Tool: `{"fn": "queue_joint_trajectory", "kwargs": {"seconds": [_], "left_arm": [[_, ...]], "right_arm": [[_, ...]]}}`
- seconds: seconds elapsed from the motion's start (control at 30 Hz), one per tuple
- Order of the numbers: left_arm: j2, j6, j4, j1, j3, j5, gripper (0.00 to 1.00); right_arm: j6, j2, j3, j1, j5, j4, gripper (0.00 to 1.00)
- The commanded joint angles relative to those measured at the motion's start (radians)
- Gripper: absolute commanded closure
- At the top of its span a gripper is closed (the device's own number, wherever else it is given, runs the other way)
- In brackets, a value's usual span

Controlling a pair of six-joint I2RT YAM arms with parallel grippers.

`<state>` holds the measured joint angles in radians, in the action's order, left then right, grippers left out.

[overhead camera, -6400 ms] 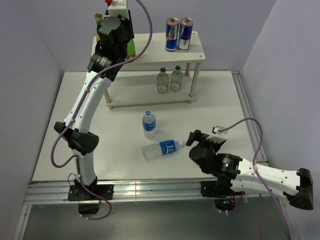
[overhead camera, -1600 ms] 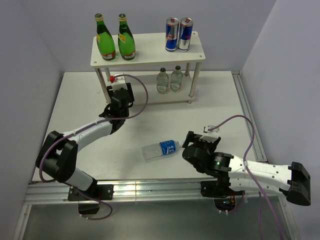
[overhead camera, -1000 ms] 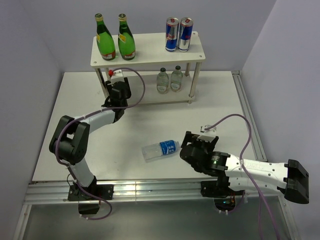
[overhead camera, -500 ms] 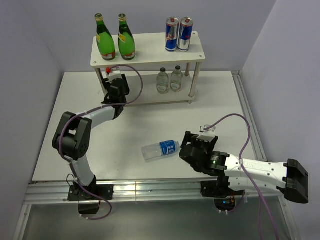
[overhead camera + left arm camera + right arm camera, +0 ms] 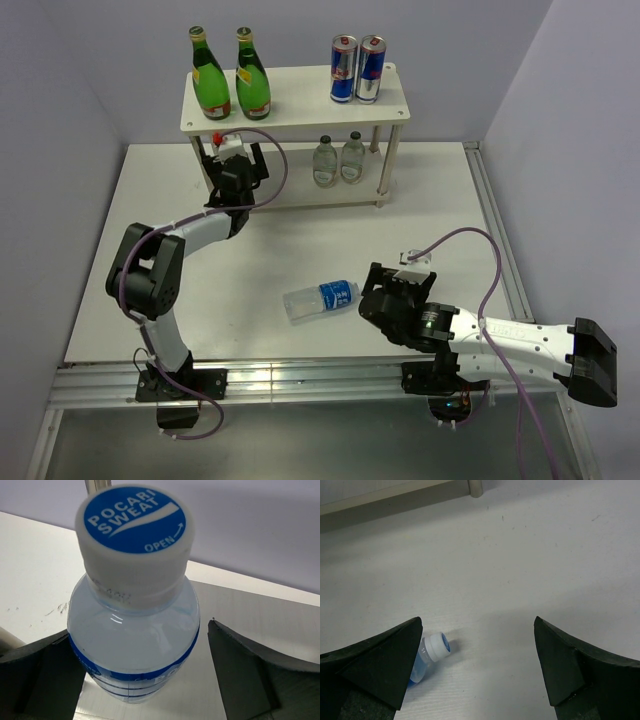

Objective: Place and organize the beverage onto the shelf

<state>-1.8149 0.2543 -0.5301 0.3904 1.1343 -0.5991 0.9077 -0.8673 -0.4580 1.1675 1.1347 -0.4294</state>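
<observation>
The shelf (image 5: 300,104) stands at the back of the table, with two green bottles (image 5: 231,85) on its top board and two clear pale bottles (image 5: 338,160) on the lower one. My left gripper (image 5: 237,160) reaches under the top board at the left end. It is open around an upright blue-capped bottle (image 5: 134,600), which stands free on the lower board (image 5: 260,605). A second blue-label bottle (image 5: 320,299) lies on its side on the table. My right gripper (image 5: 372,290) is open just right of its cap (image 5: 439,647) and holds nothing.
Two blue-and-silver cans (image 5: 357,68) stand at the right end of the top board. A shelf leg (image 5: 97,484) rises just behind the upright bottle, and another leg (image 5: 475,487) shows far ahead of the right gripper. Walls close in on both sides.
My left jaws have opened and let go of the upright blue-capped bottle on the lower board. Before that the arm carried it in under the top board. The right arm has hardly moved.
</observation>
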Motion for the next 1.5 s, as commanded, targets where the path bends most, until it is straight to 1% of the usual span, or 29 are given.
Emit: {"fn": "queue_joint_trajectory", "kwargs": {"seconds": [0.0,0.27,0.43,0.6,0.73,0.8,0.87,0.9,0.93,0.97,1.0,1.03,1.07,1.1,1.13,1.17,1.2,1.23,1.27,1.37,1.4,1.43,1.47], "left_arm": [[0.068,0.016,-0.093,-0.012,0.013,-0.008,0.01],[0.115,-0.01,-0.065,0.031,-0.018,-0.034,0.01],[0.147,0.013,-0.033,0.051,-0.044,-0.039,0.01],[0.21,0.01,-0.022,0.087,-0.105,-0.067,0.01],[0.291,-0.021,0.002,0.128,-0.148,-0.146,0.01],[0.324,-0.03,0.027,0.165,-0.169,-0.208,0.01],[0.388,-0.009,0.094,0.214,-0.194,-0.255,0.01],[0.411,0.003,0.122,0.232,-0.203,-0.257,0.01],[0.46,0.026,0.189,0.254,-0.212,-0.255,0.01],[0.48,0.036,0.224,0.301,-0.226,-0.228,0.01],[0.497,0.042,0.273,0.324,-0.226,-0.202,0.01],[0.517,0.045,0.362,0.35,-0.226,-0.158,0.01],[0.519,0.043,0.416,0.39,-0.211,-0.107,0.01],[0.516,0.04,0.465,0.406,-0.199,-0.012,0.02],[0.497,0.042,0.511,0.424,-0.165,0.014,0.02],[0.485,0.04,0.613,0.467,-0.147,0.039,0.02],[0.47,0.036,0.651,0.487,-0.13,0.108,0.02],[0.442,0.017,0.685,0.508,-0.105,0.14,0.02],[0.425,0.008,0.732,0.553,-0.093,0.165,0.02],[0.367,-0.03,0.795,0.635,-0.05,0.218,0.01],[0.356,-0.044,0.815,0.648,-0.047,0.252,0.01],[0.335,-0.068,0.817,0.656,-0.042,0.325,0.02],[0.322,-0.076,0.82,0.668,-0.042,0.349,0.02]], "right_arm": [[0.01,-0.002,-0.041,0.006,0.028,0.018,0.0],[0.011,0.007,-0.036,0.004,0.027,0.018,0.0],[0.01,0.019,-0.031,0.004,0.025,0.02,0.0],[0.008,0.028,-0.027,0.004,0.022,0.023,0.0],[0.002,0.028,-0.027,0.004,0.02,0.027,0.0],[0.003,0.025,-0.028,0.004,0.02,0.027,0.0],[0.003,0.024,-0.03,0.004,0.019,0.024,0.0],[0.005,0.024,-0.03,0.004,0.02,0.024,0.0],[0.005,0.025,-0.028,0.004,0.022,0.023,0.0],[0.008,0.027,-0.027,0.004,0.022,0.023,0.0],[0.004,0.03,-0.027,0.004,0.02,0.024,0.0],[0.003,0.033,-0.025,0.004,0.02,0.026,0.0],[0.002,0.034,-0.025,0.004,0.019,0.03,0.0],[-0.001,0.034,-0.024,0.004,0.019,0.032,0.0],[-0.001,0.034,-0.024,0.004,0.017,0.032,0.0],[-0.001,0.034,-0.025,0.004,0.019,0.032,0.0],[-0.001,0.033,-0.025,0.004,0.017,0.032,0.0],[-0.001,0.033,-0.025,0.004,0.017,0.031,0.0],[0.0,0.03,-0.027,0.004,0.019,0.027,0.0],[0.005,0.033,-0.027,0.004,0.02,0.024,0.0],[0.008,0.034,-0.025,0.004,0.02,0.023,0.0],[0.007,0.037,-0.025,0.004,0.019,0.023,0.0],[0.008,0.045,-0.024,0.004,0.019,0.023,0.0]]}}
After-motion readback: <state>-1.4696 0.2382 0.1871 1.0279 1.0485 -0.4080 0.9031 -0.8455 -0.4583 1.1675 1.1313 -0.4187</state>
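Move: The blue-labelled bottle lying on the table is some 33 cm back and 20 cm to the right of the left gripper, and 16 cm below it, cap end pointing right. The blue-capped bottle just placed on the lower shelf still stands between this gripper's open fingers, its middle about 5 cm below them. The nearer clear bottle is 22 cm to the right and 3 cm farther out. From the right gripper, the lying bottle is about 19 cm left, 1 cm back and 9 cm below. Back the left gripper straight out from around the shelved bottle with the fingers kept wide open, slowly at first, then climb about 7 cm while withdrawing. Next sweep it quickly back and to the right, some 25 cm back and 20 cm right in all, sinking 10 cm from the high point towards the lying bottle while turning the wrist about 45 degrees clockwise and tipping the fingers down. ##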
